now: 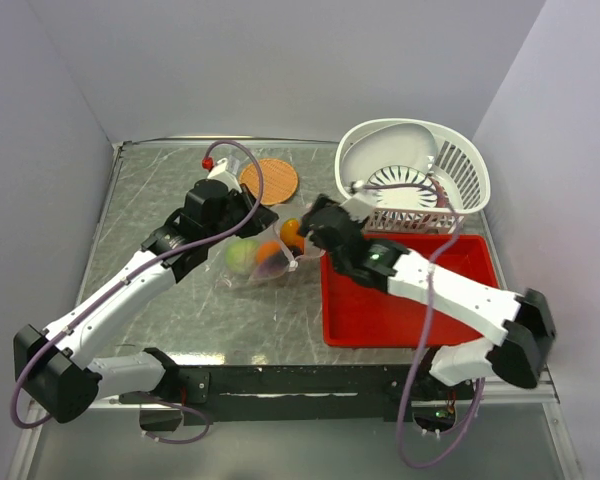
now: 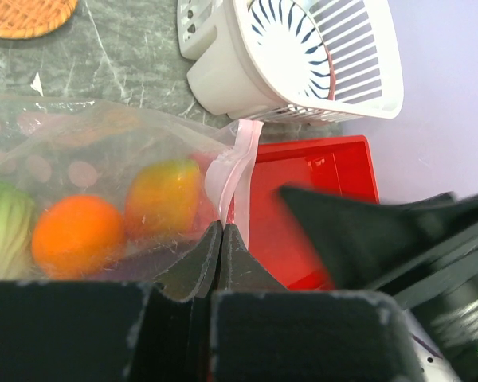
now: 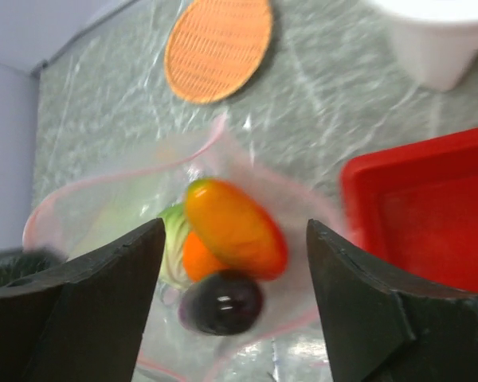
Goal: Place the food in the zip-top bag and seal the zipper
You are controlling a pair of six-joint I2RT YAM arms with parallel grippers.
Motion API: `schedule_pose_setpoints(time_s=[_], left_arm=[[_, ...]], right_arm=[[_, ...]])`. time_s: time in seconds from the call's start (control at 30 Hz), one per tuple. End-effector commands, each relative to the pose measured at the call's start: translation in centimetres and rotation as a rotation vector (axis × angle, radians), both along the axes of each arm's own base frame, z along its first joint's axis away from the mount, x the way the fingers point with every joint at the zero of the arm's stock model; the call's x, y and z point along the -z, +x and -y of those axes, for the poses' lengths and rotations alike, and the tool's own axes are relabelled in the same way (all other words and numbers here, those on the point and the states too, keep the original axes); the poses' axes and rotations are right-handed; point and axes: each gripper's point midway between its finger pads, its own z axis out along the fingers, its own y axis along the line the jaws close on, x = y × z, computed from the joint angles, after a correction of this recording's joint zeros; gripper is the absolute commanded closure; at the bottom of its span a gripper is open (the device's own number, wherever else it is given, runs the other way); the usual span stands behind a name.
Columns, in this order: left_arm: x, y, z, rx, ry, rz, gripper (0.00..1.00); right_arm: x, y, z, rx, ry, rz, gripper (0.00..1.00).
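Note:
The clear zip-top bag [image 1: 252, 268] lies mid-table with its pinkish zipper strip [image 2: 240, 155] held up. My left gripper [image 1: 263, 222] is shut on that strip, fingertips closed together in the left wrist view [image 2: 223, 227]. Inside the bag are a pale green cabbage ball [image 1: 241, 256], an orange ball [image 2: 77, 235] and a dark purple piece [image 3: 221, 302]. My right gripper [image 1: 305, 232] is open just above the bag's mouth. The orange-red oval fruit [image 3: 235, 227] is blurred between its spread fingers [image 3: 235, 232], touching neither, at the bag's opening.
A red tray [image 1: 410, 310] sits right of the bag, under the right arm. A white slotted basket [image 1: 420, 170] stands tilted behind it. A flat woven orange-brown disc [image 1: 270, 181] lies at the back, close to the left wrist.

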Motion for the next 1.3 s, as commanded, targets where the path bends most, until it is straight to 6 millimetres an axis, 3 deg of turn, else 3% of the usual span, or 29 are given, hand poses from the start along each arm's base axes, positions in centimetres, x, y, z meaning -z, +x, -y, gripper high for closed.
schedule_pose_setpoints(time_s=[0.0,0.17,0.57,0.63,0.73,0.83,0.87,0.93,0.97,1.03,1.07,1.17,1.27], left_arm=[[-4.8,0.1,-0.2,-0.012,-0.073,0.118,0.99],[-4.1,0.0,-0.1,-0.009,-0.077,0.105,0.99],[-3.5,-0.2,-0.2,-0.009,-0.078,0.085,0.99],[-3.3,-0.2,-0.2,-0.01,-0.072,0.082,0.99],[-3.1,-0.3,-0.4,-0.013,-0.06,0.081,0.99],[-2.7,-0.4,-0.6,-0.006,-0.035,0.083,0.99],[-2.7,-0.5,-0.5,0.006,-0.026,0.091,0.99],[-2.6,-0.6,-0.3,0.047,0.022,0.102,0.99],[-2.7,-0.6,-0.2,0.069,0.041,0.11,0.99],[-2.5,-0.5,0.0,0.104,0.095,0.111,0.99],[-2.6,-0.8,0.2,0.128,0.098,0.115,0.99],[-2.9,-0.9,0.1,0.127,0.092,0.131,0.99],[-3.0,-0.9,-0.1,0.118,0.087,0.135,0.99]], right_arm=[[0.3,-1.2,5.1,0.0,0.025,-0.057,0.27],[2.6,-2.2,5.7,-0.093,0.07,-0.081,0.31],[5.9,-1.4,2.1,-0.187,0.114,-0.176,0.36],[6.2,-1.0,1.9,-0.176,0.124,-0.181,0.39],[6.5,-0.4,1.8,-0.154,0.116,-0.191,0.55],[5.0,0.3,1.7,-0.149,0.103,-0.165,0.75],[3.2,0.8,1.4,-0.151,0.106,-0.133,0.85],[1.7,0.9,1.2,-0.171,0.074,-0.111,0.94],[-1.1,0.8,-0.1,-0.205,0.091,-0.066,1.0],[-3.2,0.8,-0.3,-0.208,0.033,-0.023,1.0],[-5.5,1.0,-1.0,-0.213,0.037,0.011,1.0],[-5.9,1.5,-1.7,-0.223,-0.012,0.005,1.0],[-4.3,2.1,-2.3,-0.229,-0.049,-0.052,1.0]])
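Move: Go for the free right-hand rim of the bag's mouth: from the open right gripper about 2 cm back, 3 cm right and 8 cm below. Inside the bag, the mango lies some 3 cm ahead, 4 cm left and 14 cm down, and the eggplant about 2 cm back, 4 cm left and 13 cm down. The left gripper already grips the opposite rim; from it the free rim is roughly 2 cm back, 11 cm right and 13 cm lower. Swing the open right gripper about 7 cm right, away from the left gripper, then take it down and slightly back, tipping its fingers down, to some 9 cm below its start. Shut the fingers on the free rim, then lift about 15 cm, drifting left and a little forward towards the left gripper while the fingers level out. Keep the left gripper's pinch nearly still. ##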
